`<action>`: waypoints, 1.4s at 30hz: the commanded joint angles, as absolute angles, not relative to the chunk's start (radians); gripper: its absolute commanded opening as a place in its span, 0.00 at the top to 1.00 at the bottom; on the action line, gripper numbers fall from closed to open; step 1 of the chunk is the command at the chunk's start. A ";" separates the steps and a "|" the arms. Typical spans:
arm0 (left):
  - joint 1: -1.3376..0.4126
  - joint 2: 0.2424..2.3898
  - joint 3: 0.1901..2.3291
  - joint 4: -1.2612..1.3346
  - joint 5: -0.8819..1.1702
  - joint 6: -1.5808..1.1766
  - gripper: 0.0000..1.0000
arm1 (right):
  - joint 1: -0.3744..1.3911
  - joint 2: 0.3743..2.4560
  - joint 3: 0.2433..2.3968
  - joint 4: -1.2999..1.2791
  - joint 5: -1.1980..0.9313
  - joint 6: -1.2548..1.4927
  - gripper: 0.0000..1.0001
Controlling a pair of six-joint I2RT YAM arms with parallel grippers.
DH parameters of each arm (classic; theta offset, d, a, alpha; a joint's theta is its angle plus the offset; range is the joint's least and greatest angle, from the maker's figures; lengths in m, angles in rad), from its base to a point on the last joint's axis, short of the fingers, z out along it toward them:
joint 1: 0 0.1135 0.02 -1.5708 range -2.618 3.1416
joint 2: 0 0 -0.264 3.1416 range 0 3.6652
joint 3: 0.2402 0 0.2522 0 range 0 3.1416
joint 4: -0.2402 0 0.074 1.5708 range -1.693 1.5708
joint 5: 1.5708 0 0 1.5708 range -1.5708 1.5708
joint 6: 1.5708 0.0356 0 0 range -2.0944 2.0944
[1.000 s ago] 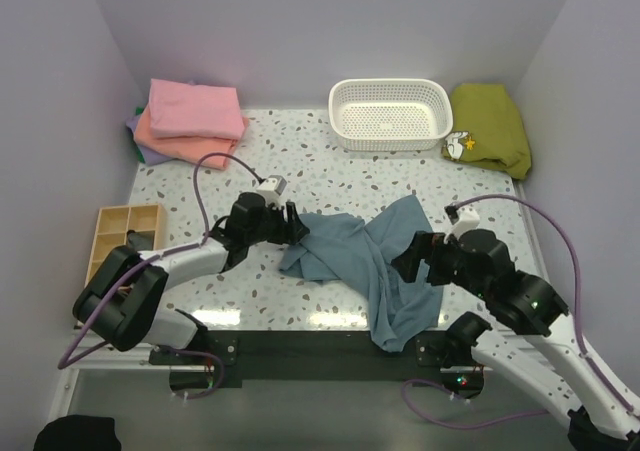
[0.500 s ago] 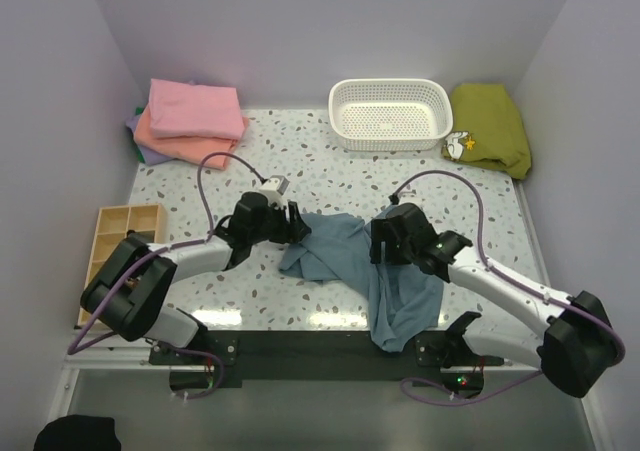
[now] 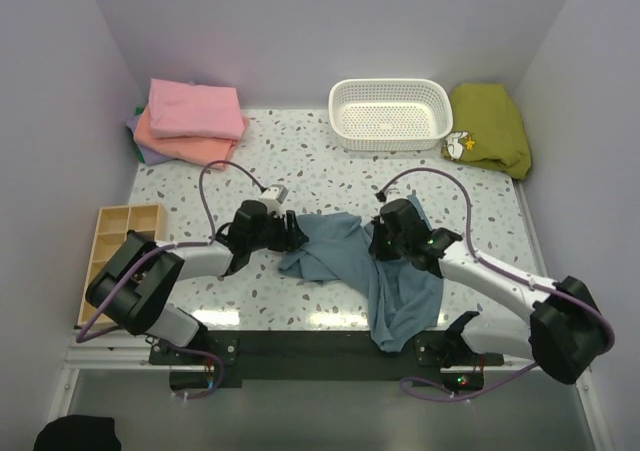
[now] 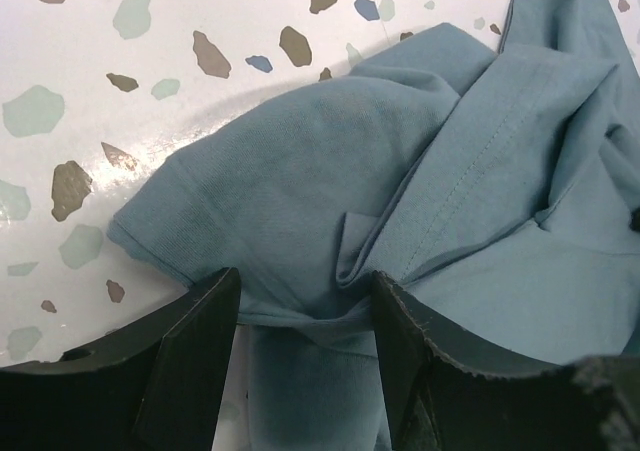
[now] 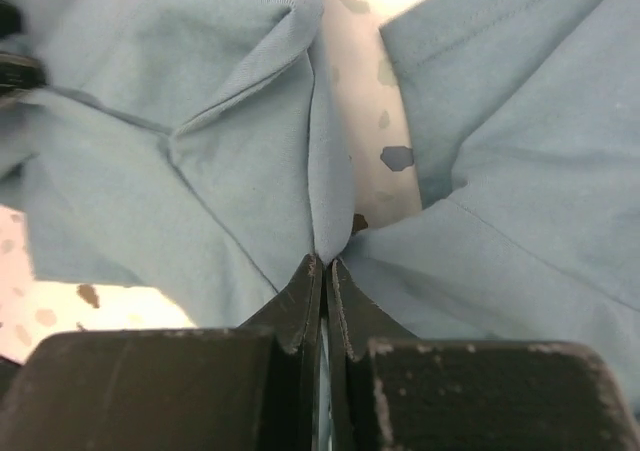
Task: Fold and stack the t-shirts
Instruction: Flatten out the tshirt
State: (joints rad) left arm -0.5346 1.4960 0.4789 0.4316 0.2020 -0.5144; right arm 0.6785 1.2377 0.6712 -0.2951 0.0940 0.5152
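A dusty blue-grey t-shirt (image 3: 370,266) lies crumpled in the middle of the table, its lower part hanging over the near edge. My left gripper (image 3: 290,233) sits low at the shirt's left edge; in the left wrist view its fingers (image 4: 190,361) stand apart, open, with a bunched fold of the shirt (image 4: 330,171) between them. My right gripper (image 3: 378,239) is at the shirt's middle, shut on a thin ridge of its fabric (image 5: 325,201). Folded t-shirts are stacked at the back left: pink (image 3: 195,108) on salmon-orange (image 3: 180,139) on lavender (image 3: 148,151).
A white perforated basket (image 3: 390,131) stands at the back centre. An olive-green garment (image 3: 490,121) with a small print lies at the back right. A wooden compartment tray (image 3: 120,233) sits at the left edge. Purple walls close in three sides.
My right arm swung left from the shirt's right side to its middle, and its gripper went from open to shut on a fold. The left gripper barely moved.
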 commanded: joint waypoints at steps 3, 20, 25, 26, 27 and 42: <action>-0.529 1.461 0.471 0.459 0.196 -0.520 0.37 | 0.678 0.887 0.771 -0.386 0.297 0.477 1.00; -0.532 1.494 0.437 0.711 0.354 -0.572 0.07 | 0.678 0.824 0.873 -0.580 0.719 0.457 1.00; -0.569 1.673 0.555 0.819 0.410 -0.581 0.00 | 0.678 0.821 0.871 -0.584 0.703 0.451 1.00; -0.598 1.693 0.581 0.815 0.402 -0.571 0.00 | 0.677 0.821 0.871 -0.586 0.698 0.454 1.00; -0.612 1.730 0.610 0.802 0.388 -0.562 0.00 | 0.678 0.818 0.868 -0.584 0.696 0.453 1.00; -0.716 2.077 0.896 0.853 0.387 -0.600 0.00 | 0.676 0.792 0.851 -0.586 0.675 0.442 1.00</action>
State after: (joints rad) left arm -0.6891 2.0033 0.8406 0.8234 0.3954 -0.5884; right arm 0.6777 0.8154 0.8528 -0.6144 0.6628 0.4507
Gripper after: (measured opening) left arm 0.997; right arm 0.015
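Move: The left hand sits just above the t-shirt's left end, whose middle is about 4 cm back, 3 cm to the right and 2 cm below. The right hand already pinches a fold, some 19 cm right and 4 cm back of the left hand. Counted from the right hand, the shirt's right edge is about 14 cm right and 1 cm back, its far flap 11 cm ahead and 9 cm right, its near hem 21 cm back and 3 cm right, all roughly 5 cm lower. Up and to the right, the right hand whips its pinched fold some 20 cm high, then sinks back to about 15 cm up and 11 cm right and holds there, fingers shut, tilted less steeply and turned clockwise. The left hand lifts briefly, opens wide and dips, then follows low for about 15 cm to the right and slightly forward, turning clockwise, to reach the shirt's shifted left end. ##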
